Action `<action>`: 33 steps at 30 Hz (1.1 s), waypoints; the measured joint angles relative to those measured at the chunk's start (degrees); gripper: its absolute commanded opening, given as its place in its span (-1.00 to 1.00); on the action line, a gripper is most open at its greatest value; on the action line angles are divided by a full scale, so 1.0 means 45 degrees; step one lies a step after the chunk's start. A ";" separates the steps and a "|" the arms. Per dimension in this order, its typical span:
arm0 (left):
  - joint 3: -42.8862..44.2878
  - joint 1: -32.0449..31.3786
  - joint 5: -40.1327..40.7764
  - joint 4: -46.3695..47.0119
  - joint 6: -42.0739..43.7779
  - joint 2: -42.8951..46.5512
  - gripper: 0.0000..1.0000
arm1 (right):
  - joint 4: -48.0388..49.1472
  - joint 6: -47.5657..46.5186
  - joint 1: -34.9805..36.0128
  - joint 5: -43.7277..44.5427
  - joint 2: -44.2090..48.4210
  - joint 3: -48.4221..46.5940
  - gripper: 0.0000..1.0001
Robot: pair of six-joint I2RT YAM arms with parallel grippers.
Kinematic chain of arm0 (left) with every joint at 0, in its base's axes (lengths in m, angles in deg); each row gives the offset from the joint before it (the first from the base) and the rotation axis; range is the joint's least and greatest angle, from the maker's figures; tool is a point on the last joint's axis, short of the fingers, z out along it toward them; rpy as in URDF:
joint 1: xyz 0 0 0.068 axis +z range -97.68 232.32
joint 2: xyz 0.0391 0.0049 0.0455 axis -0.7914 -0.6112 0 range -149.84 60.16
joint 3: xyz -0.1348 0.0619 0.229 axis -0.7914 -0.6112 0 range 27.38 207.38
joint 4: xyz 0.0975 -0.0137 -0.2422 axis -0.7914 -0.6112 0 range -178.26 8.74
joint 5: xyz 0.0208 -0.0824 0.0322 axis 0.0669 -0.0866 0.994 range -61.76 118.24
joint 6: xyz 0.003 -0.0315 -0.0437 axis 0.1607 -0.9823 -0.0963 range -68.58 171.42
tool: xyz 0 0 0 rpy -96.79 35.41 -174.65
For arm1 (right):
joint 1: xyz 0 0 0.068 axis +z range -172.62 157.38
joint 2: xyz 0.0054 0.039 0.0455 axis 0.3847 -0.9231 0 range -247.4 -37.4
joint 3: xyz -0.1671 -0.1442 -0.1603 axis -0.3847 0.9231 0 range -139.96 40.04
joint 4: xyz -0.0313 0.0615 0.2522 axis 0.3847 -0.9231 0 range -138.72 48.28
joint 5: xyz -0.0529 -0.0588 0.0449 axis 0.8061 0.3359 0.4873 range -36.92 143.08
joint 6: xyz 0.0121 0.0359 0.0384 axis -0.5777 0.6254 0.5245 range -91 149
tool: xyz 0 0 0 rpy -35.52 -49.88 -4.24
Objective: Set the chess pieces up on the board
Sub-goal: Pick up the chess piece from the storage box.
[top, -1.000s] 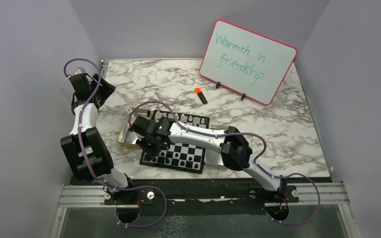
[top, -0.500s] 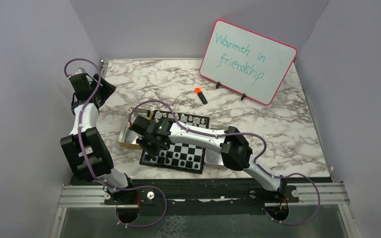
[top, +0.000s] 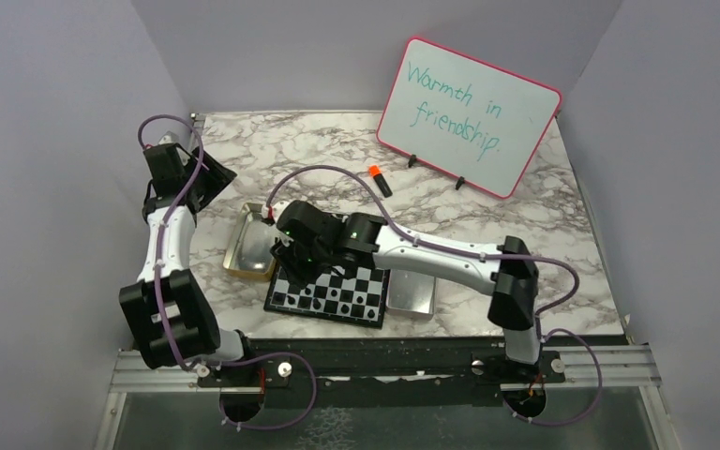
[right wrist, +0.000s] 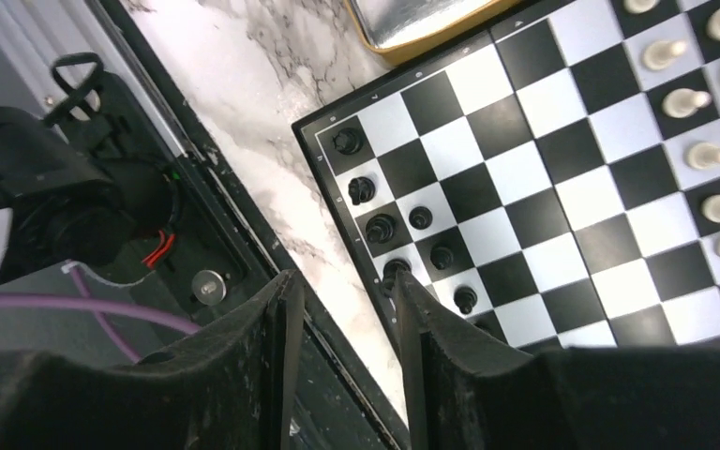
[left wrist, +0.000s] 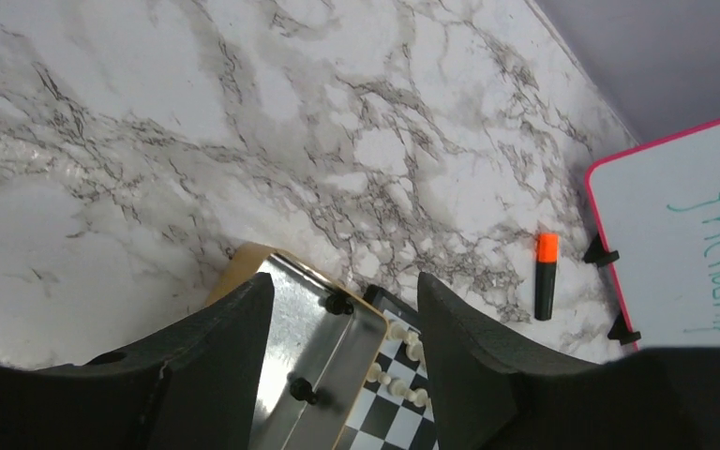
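Note:
The board (top: 347,298) lies near the table's front. In the right wrist view, several black chess pieces (right wrist: 380,228) stand on its near-left squares and white chess pieces (right wrist: 708,153) line its far side. My right gripper (top: 295,270) hovers over the board's (right wrist: 525,187) near-left corner. It is open (right wrist: 342,291) with nothing between the fingers, and both fingers are well above the black pieces (right wrist: 396,270). My left gripper (left wrist: 345,281) is open and empty, high above the table behind the gold tray (left wrist: 244,267), which holds two black pieces (left wrist: 337,303).
A silver metal tray (top: 412,298) sits at the board's right edge and the gold tray (top: 248,255) at its left. An orange-capped marker (top: 380,180) and a propped whiteboard (top: 469,112) stand behind. The table's front rail (right wrist: 150,216) runs close to the board.
My right gripper has opened and its arm has swung, the elbow going right. My left arm has shifted slightly right, toward the gold tray.

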 measured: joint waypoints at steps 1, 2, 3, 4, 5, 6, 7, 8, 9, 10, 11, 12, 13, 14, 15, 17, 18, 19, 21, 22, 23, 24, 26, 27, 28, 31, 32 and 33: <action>-0.0185 -0.0112 -0.0053 -0.0189 0.0019 0.0316 0.12 | 0.0049 -0.0010 -0.0005 0.0039 0.0175 0.0126 -0.07; -0.0340 -0.0170 -0.0078 -0.0350 0.0034 0.0563 0.10 | 0.0452 -0.0034 -0.0010 0.0155 0.0690 0.0627 -0.07; -0.0563 -0.0277 -0.0102 -0.0520 0.0053 0.0894 0.07 | 0.0801 -0.0058 -0.0010 0.0277 0.1180 0.1141 -0.08; -0.0835 -0.0369 -0.0141 -0.0670 0.0073 0.1243 0.05 | 0.1098 -0.0083 -0.0010 0.0408 0.1656 0.1647 -0.08; -0.1107 -0.0452 -0.0175 -0.0777 0.0083 0.1559 0.03 | 0.1350 -0.0112 -0.0010 0.0544 0.2093 0.2118 -0.08; -0.1326 -0.0520 -0.0214 -0.0850 0.0083 0.1768 0.01 | 0.1559 -0.0146 -0.0010 0.0699 0.2472 0.2511 -0.07; -0.1559 -0.0631 -0.0272 -0.0908 0.0097 0.1967 -0.01 | 0.1744 -0.0189 -0.0015 0.0860 0.2788 0.2837 -0.07; -0.1753 -0.0724 -0.0321 -0.0937 0.0126 0.2069 -0.03 | 0.1923 -0.0228 -0.0015 0.1030 0.3065 0.3128 -0.08; -0.1957 -0.0869 -0.0374 -0.0952 0.0185 0.2108 -0.06 | 0.2132 -0.0277 -0.0015 0.1200 0.3317 0.3415 -0.07; -0.2118 -0.1005 -0.0413 -0.1001 0.0243 0.2093 -0.10 | 0.2293 -0.0306 -0.0015 0.1360 0.3546 0.3667 -0.08; -0.2249 -0.1171 -0.0471 -0.1069 0.0325 0.2001 -0.13 | 0.2395 -0.0321 -0.0019 0.1501 0.3725 0.3866 -0.07; -0.2322 -0.1326 -0.0529 -0.1156 0.0389 0.1885 -0.15 | 0.2487 -0.0325 -0.0019 0.1632 0.3876 0.4022 -0.07; -0.2385 -0.1574 -0.0602 -0.1224 0.0471 0.1627 -0.17 | 0.2579 -0.0325 -0.0019 0.1758 0.4002 0.4143 -0.07; -0.2414 -0.1724 -0.0627 -0.1258 0.0529 0.1423 -0.17 | 0.2667 -0.0321 -0.0019 0.1836 0.4114 0.4250 -0.07; -0.2443 -0.1894 -0.0651 -0.1268 0.0597 0.1195 -0.17 | 0.2759 -0.0316 -0.0019 0.1904 0.4216 0.4347 -0.07; -0.2453 -0.2191 -0.0646 -0.1321 0.0753 0.0860 -0.17 | 0.2929 -0.0316 -0.0019 0.2016 0.4342 0.4493 -0.08; -0.2453 -0.2458 -0.0641 -0.1331 0.0797 0.0568 -0.17 | 0.2987 -0.0311 -0.0019 0.2045 0.4381 0.4551 -0.07; -0.2453 -0.2603 -0.0631 -0.1345 0.0869 0.0389 -0.17 | 0.3055 -0.0306 -0.0019 0.2084 0.4425 0.4639 -0.07; -0.2448 -0.2871 -0.0627 -0.1350 0.1010 0.0000 -0.17 | 0.3123 -0.0272 -0.0019 0.2147 0.4498 0.4813 -0.07; -0.2448 -0.2987 -0.0612 -0.1370 0.1069 -0.0180 -0.17 | 0.3152 -0.0262 -0.0019 0.2157 0.4532 0.4886 -0.07; -0.2443 -0.3055 -0.0578 -0.1409 0.1141 -0.0296 -0.17 | 0.3172 -0.0257 -0.0015 0.2176 0.4571 0.4979 -0.07; -0.2438 -0.3104 -0.0495 -0.1467 0.1219 -0.0384 -0.17 | 0.3196 -0.0253 -0.0019 0.2186 0.4629 0.5081 -0.07; -0.2429 -0.3138 -0.0204 -0.1535 0.1394 -0.0481 -0.18 | 0.3206 -0.0209 -0.0019 0.2200 0.4779 0.5299 -0.07; -0.2385 -0.3138 -0.0034 -0.1588 0.1477 -0.0500 -0.20 | 0.3206 -0.0189 -0.0019 0.2200 0.4838 0.5357 -0.08; -0.2307 -0.3138 0.0131 -0.1647 0.1525 -0.0520 -0.22 | 0.3206 -0.0175 -0.0019 0.2210 0.4906 0.5421 -0.07; -0.1982 -0.3143 0.0627 -0.1637 0.1676 -0.0597 -0.23 | 0.3225 -0.0165 -0.0019 0.2234 0.5076 0.5489 -0.07; -0.1894 -0.3152 0.0724 -0.1593 0.1710 -0.0617 -0.23 | 0.3254 -0.0165 -0.0019 0.2239 0.5115 0.5489 -0.07; -0.1841 -0.3167 0.0811 -0.1530 0.1729 -0.0631 -0.23 | 0.3279 -0.0165 -0.0019 0.2239 0.5134 0.5489 -0.07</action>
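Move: The black pawn in the storage box lies about 7 cm back, 11 cm right and 14 cm below the left hand. The other black piece, in the box's far right corner, is about 1 cm ahead and 12 cm right of the left hand; the chess board's middle is some 14 cm back and 26 cm right. From the right hand, the pawn is roughly 11 cm ahead, 7 cm left and 13 cm below. Left hand sweeps down and right about 10 cm each towards the black pawn, fingers narrowing; right hand withdraws rightward. ##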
